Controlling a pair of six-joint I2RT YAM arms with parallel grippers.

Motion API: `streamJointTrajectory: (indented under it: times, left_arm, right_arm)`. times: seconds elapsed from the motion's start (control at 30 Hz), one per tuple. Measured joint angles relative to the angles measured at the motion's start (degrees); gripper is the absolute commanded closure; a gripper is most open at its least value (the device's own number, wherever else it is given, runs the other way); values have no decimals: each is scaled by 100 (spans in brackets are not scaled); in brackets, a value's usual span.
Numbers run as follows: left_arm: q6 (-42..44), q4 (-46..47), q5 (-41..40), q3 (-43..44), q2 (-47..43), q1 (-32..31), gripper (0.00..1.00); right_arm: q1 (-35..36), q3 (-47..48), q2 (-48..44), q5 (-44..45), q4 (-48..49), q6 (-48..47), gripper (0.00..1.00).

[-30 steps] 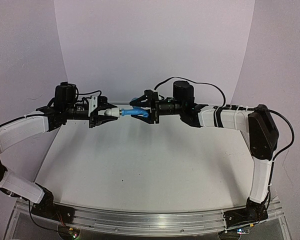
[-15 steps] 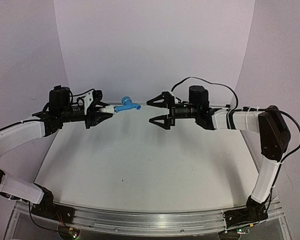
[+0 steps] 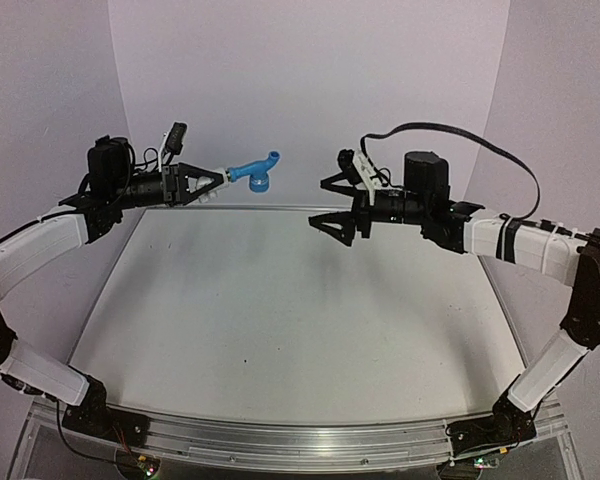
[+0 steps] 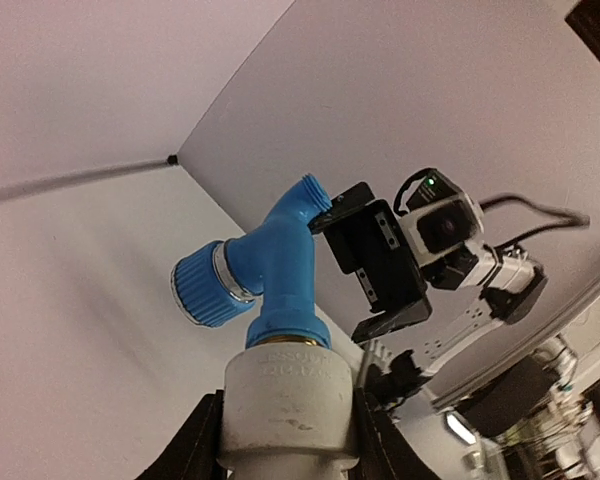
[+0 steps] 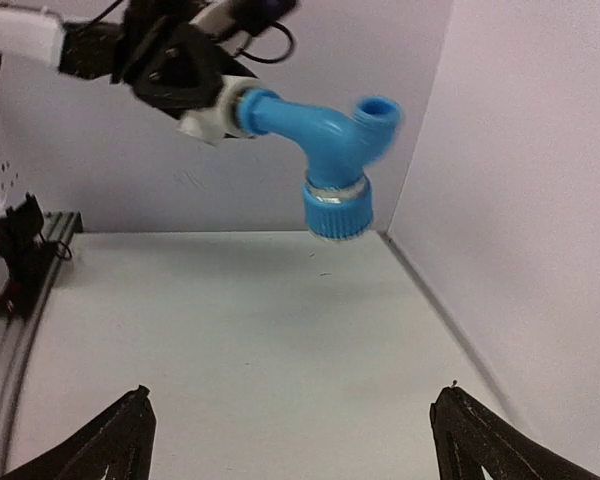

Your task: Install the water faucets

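Note:
The water faucets are joined into one piece held in the air: a light-blue tap body (image 3: 257,172) with a bent spout and a ribbed cap, seated on a white fitting (image 3: 216,180). My left gripper (image 3: 206,181) is shut on the white fitting (image 4: 288,405), and the blue tap (image 4: 280,260) sticks out past its fingers (image 4: 202,445). My right gripper (image 3: 328,205) hangs open and empty, a short way to the right of the tap. In the right wrist view the blue tap (image 5: 330,135) floats well ahead of the wide-spread right gripper (image 5: 292,400).
The white table (image 3: 280,320) lies below both arms, with lilac walls (image 3: 310,90) behind and at the sides. A metal rail (image 3: 300,435) carries the arm bases at the near edge. A black cable (image 3: 450,135) arches above the right arm.
The right gripper let go of the blue tap, opened wide and drew back to the right. The left arm lifted the joined faucet up and leftward, turning it.

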Motion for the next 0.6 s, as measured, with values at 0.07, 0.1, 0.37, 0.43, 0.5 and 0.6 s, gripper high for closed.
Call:
streamJointTrajectory:
  times: [0.07, 0.1, 0.37, 0.43, 0.5, 0.6]
  left_arm:
    - [-994, -20, 151, 26, 122, 48, 100]
    - [-1235, -20, 190, 28, 153, 55, 100]
    - [-4343, -98, 715, 28, 293, 70, 100]
    - [-4957, -87, 852, 7, 293, 70, 100]
    - [-5340, -72, 962, -42, 286, 70, 100]
    - [-5899, -70, 1161, -234, 258, 70, 100]
  right_arm:
    - [96, 2, -33, 55, -7, -1115, 2]
    - [114, 2, -33, 70, -7, -1427, 2]
    - [398, -704, 57, 190, 1128, -5106, 2]
    - [520, -772, 188, 249, 1628, -5923, 2]
    - [605, -791, 313, 291, 2009, -6408, 2]
    - [754, -787, 647, 385, 2820, -7235, 2]
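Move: The open right hand is going for the blue faucet, whose body lies about 16 cm to its left, 5 cm farther out and 2 cm higher. Its knob hangs about 15 cm left, 4 cm ahead and level; the white fitting is some 26 cm left, 2 cm ahead and 2 cm up. The left hand grips that fitting, with the faucet about 10 cm to its right and 3 cm ahead, level with it. Right hand, still open, nears the faucet 5 cm leftward, rolling 80 degrees top-backwards; gripping left sinks, counter-rolling 65. ##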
